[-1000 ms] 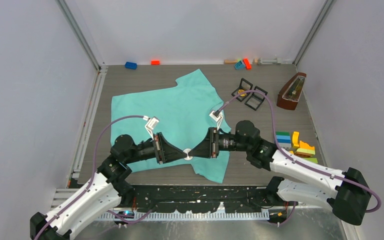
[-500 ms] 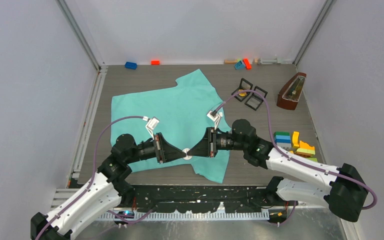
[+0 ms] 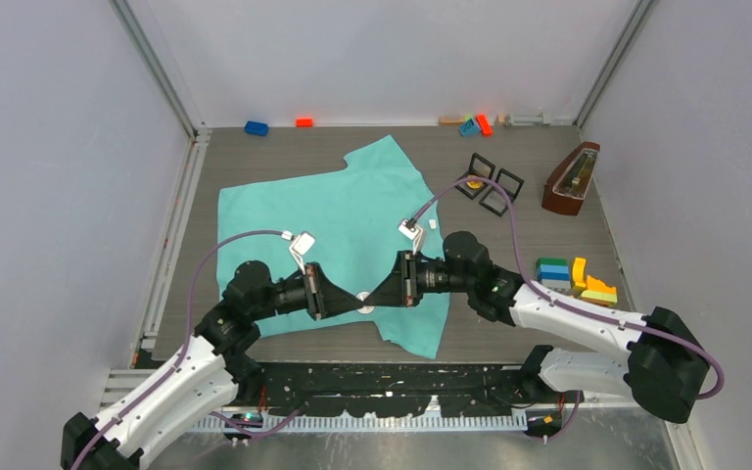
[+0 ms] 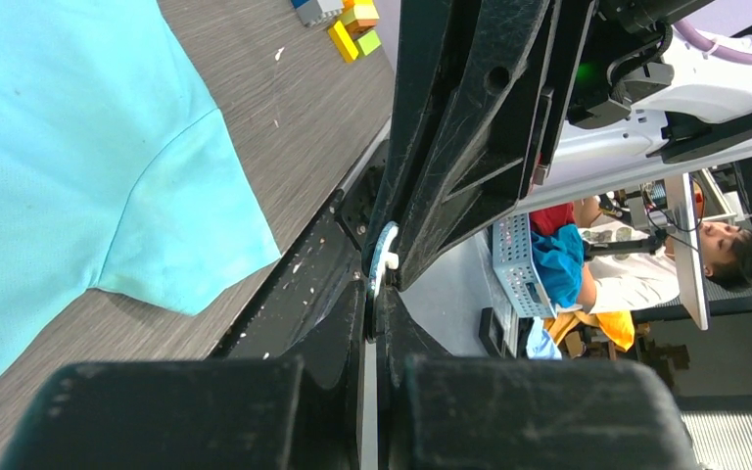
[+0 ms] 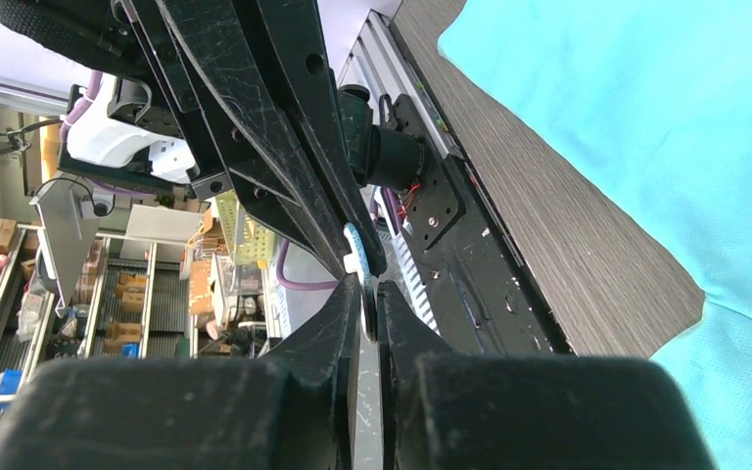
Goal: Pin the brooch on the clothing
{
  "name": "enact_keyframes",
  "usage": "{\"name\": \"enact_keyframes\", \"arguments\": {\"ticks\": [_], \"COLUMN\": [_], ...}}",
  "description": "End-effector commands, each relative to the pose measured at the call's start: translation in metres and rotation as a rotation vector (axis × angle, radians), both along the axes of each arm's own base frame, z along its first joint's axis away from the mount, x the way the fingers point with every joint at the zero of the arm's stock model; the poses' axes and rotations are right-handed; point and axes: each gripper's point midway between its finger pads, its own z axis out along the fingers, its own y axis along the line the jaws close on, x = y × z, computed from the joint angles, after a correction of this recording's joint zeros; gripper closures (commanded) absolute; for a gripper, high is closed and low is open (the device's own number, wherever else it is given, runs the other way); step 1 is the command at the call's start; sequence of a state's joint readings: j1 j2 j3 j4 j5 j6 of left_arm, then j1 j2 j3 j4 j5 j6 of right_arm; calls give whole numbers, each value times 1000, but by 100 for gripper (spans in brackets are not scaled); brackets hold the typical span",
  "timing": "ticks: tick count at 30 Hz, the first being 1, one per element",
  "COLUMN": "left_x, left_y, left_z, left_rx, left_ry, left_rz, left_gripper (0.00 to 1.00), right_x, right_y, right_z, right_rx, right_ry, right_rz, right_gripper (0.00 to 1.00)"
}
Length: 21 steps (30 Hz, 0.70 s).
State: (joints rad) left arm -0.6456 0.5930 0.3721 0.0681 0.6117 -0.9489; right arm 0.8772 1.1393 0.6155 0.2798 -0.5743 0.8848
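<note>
The turquoise T-shirt (image 3: 333,220) lies flat on the table, neck to the right; it also shows in the left wrist view (image 4: 69,147) and the right wrist view (image 5: 646,108). My left gripper (image 3: 356,303) and right gripper (image 3: 373,299) meet tip to tip above the shirt's front edge. Both are shut on the brooch (image 3: 364,302), a small round white and blue disc held flat between them. It shows in the left wrist view (image 4: 384,257) and the right wrist view (image 5: 356,262). The brooch is held in the air, clear of the fabric.
Two black square frames (image 3: 490,186) and a brown wooden metronome (image 3: 570,178) lie at the back right. Coloured blocks (image 3: 578,279) sit at the right. Small blocks (image 3: 256,127) line the back wall. Grey walls enclose three sides.
Both grippers, still joined on the brooch, have shifted slightly left. The right arm has reached further in; its wrist moved left.
</note>
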Motion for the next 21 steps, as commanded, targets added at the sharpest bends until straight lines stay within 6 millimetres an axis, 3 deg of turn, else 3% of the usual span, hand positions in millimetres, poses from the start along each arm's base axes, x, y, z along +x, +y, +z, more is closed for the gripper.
{"name": "enact_keyframes", "arguments": {"ticks": [1,6,12,15,19,20,21], "left_x": [-10,1,12,16,23,24,26], "left_y": [-4,3,8,11,15,17,19], "left_z": [47,27,3,-5,-17,-19,-21], "left_rx": [-118,-28,58,96,148,163,178], "left_ry": [-144,-99,-17,24,74,80,82], "left_rz": [-52,32,111,144,193,203,215], "left_gripper": [100,100,100,100,100,100,100], "right_x": [8,1,-10,-11,5,19,23], "right_y": [8,-2,-15,-24,-38,-43,-52], "right_z": [15,34,52,60,50,55,32], "right_rx": [32,77,130,138,50,33,-77], "right_ry": [-62,-95,-121,-137,-134,-152,-116], "right_rz": [-30,-36,-35,-74,-206,-289,-328], "right_gripper": [85,76,47,38,31,29,29]}}
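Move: The brooch is pinched between both grippers' tips: about 2 cm to the right of the left hand point, about 1 cm to the left of the right one. From the left hand, the middle of the spread clothing lies some 20 cm ahead, 5 cm left and 18 cm down; its collar tag is roughly 25 cm ahead and 16 cm right, its near sleeve 12 cm right and about level. From the right hand, the clothing's middle is about 20 cm ahead, 7 cm left and 18 cm down. Open the right fingers wide so that they let go of the brooch, and draw that hand up about 5 cm and off to the right, clear of the left tips. Keep the brooch pinched in the left gripper, almost still at first; then sink some 2.5 cm and ease a little forward towards the clothing, turning the wrist about 10 degrees, partly counter-clockwise. ##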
